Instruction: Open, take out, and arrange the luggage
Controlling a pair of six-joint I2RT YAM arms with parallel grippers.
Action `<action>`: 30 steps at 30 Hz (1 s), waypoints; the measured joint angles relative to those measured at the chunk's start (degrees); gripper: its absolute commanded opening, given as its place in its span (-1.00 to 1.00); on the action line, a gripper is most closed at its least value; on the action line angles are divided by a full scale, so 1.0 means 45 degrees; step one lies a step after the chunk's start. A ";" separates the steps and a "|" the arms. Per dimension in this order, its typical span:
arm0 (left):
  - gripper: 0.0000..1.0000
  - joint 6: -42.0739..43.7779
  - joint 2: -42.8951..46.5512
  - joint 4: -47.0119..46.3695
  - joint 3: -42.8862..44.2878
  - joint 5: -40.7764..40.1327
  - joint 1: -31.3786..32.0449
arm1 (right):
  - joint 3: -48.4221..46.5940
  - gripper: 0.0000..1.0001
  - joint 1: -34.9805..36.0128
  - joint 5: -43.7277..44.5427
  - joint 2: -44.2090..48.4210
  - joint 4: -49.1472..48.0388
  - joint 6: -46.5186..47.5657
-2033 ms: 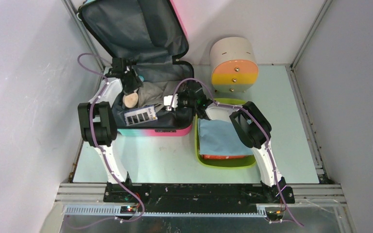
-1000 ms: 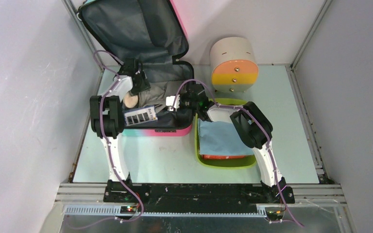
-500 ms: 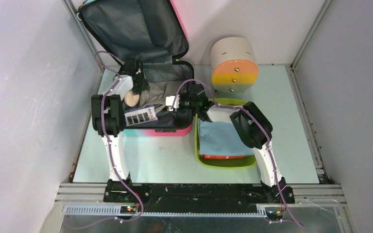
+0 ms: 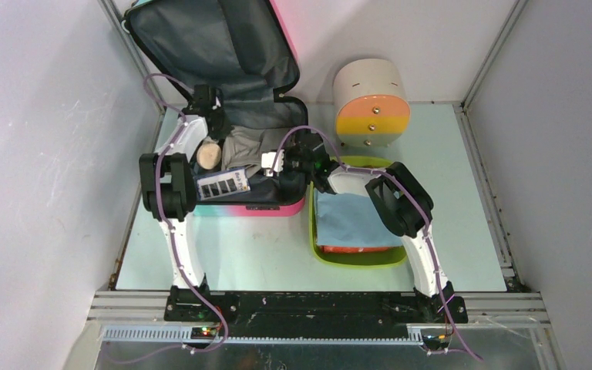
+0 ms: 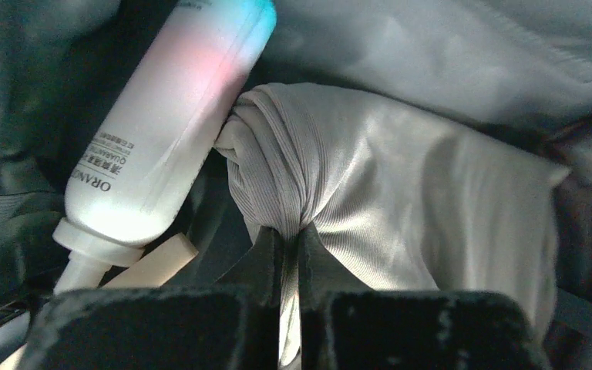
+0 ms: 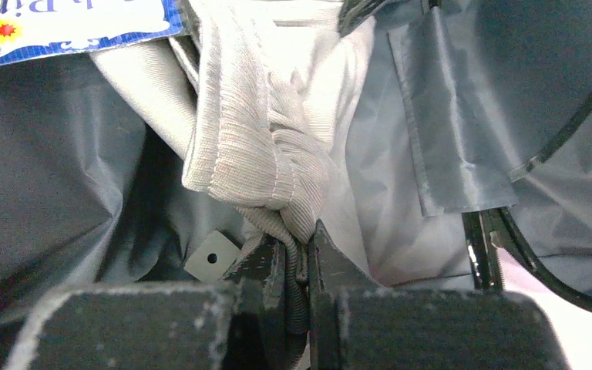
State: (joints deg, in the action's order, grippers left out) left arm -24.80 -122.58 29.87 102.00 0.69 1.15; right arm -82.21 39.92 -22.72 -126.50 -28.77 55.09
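Observation:
The luggage (image 4: 256,206) lies open at the back left, its lid (image 4: 200,46) raised and showing dark grey lining. A grey ribbed cloth (image 4: 245,145) lies bunched inside it. My left gripper (image 5: 291,240) is shut on one fold of this cloth (image 5: 401,193), next to a white pump bottle (image 5: 162,131). From above, the left gripper (image 4: 217,132) sits at the cloth's left end. My right gripper (image 6: 302,248) is shut on another bunched end of the cloth (image 6: 239,131). In the top view the right gripper (image 4: 274,163) is at the cloth's right end.
A blue-and-white packet (image 4: 223,183) lies in the luggage's front part. A lime-green tray (image 4: 316,250) holding a folded blue cloth (image 4: 351,216) stands to the right, under the right arm. A beige cylinder (image 4: 370,100) stands behind it. Walls close in left, back and right.
My left gripper has moved a little back and left inside the luggage and has closed on the grey cloth. The right gripper keeps its hold and has not moved.

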 measured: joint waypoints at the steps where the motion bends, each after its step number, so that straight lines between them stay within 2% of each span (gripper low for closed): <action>1: -1.00 -0.0005 0.0107 0.0053 0.0107 0.0005 0.0000 | 0.0000 -1.00 0.0015 0.0010 0.0029 0.0015 0.0029; 12: -1.00 0.0092 0.0806 0.0379 0.0724 0.0044 0.0000 | -0.0044 -1.00 0.0078 0.0073 0.0840 0.0296 0.0447; 20: -1.00 0.0102 0.0816 0.1253 0.2084 0.0282 0.0000 | -0.0194 -1.00 0.0078 0.0257 0.1093 0.0481 0.0505; 30: -1.00 -0.0039 0.1229 0.2467 0.3361 0.1039 0.0000 | -0.0219 -1.00 0.0078 0.0471 0.2759 0.1447 0.0835</action>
State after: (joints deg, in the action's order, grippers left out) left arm -24.97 -117.05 40.97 117.12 5.37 1.15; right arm -83.20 40.27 -20.60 -114.08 -22.26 58.85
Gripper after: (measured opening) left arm 0.035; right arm 0.073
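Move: Both my hands already pinch the grey garment in the open suitcase. The green basket lies some 36 cm right of my left hand and 23 cm back, about 8 cm lower; from my right hand it is 23 cm right and 16 cm back. By my left hand the bottle is about 4 cm left and 2 cm ahead, the wooden brush 3 cm left and 6 cm back, and the blue-and-white pack 14 cm straight back. I raise the grey garment with both hands together, nearly straight up out of the suitcase: my left hand climbs about 13 cm, in two surges with an easing between, and my right about 11 cm, gathering speed towards the end. Both stay shut on the cloth while the fingers tip upward by roughly 10 degrees. ##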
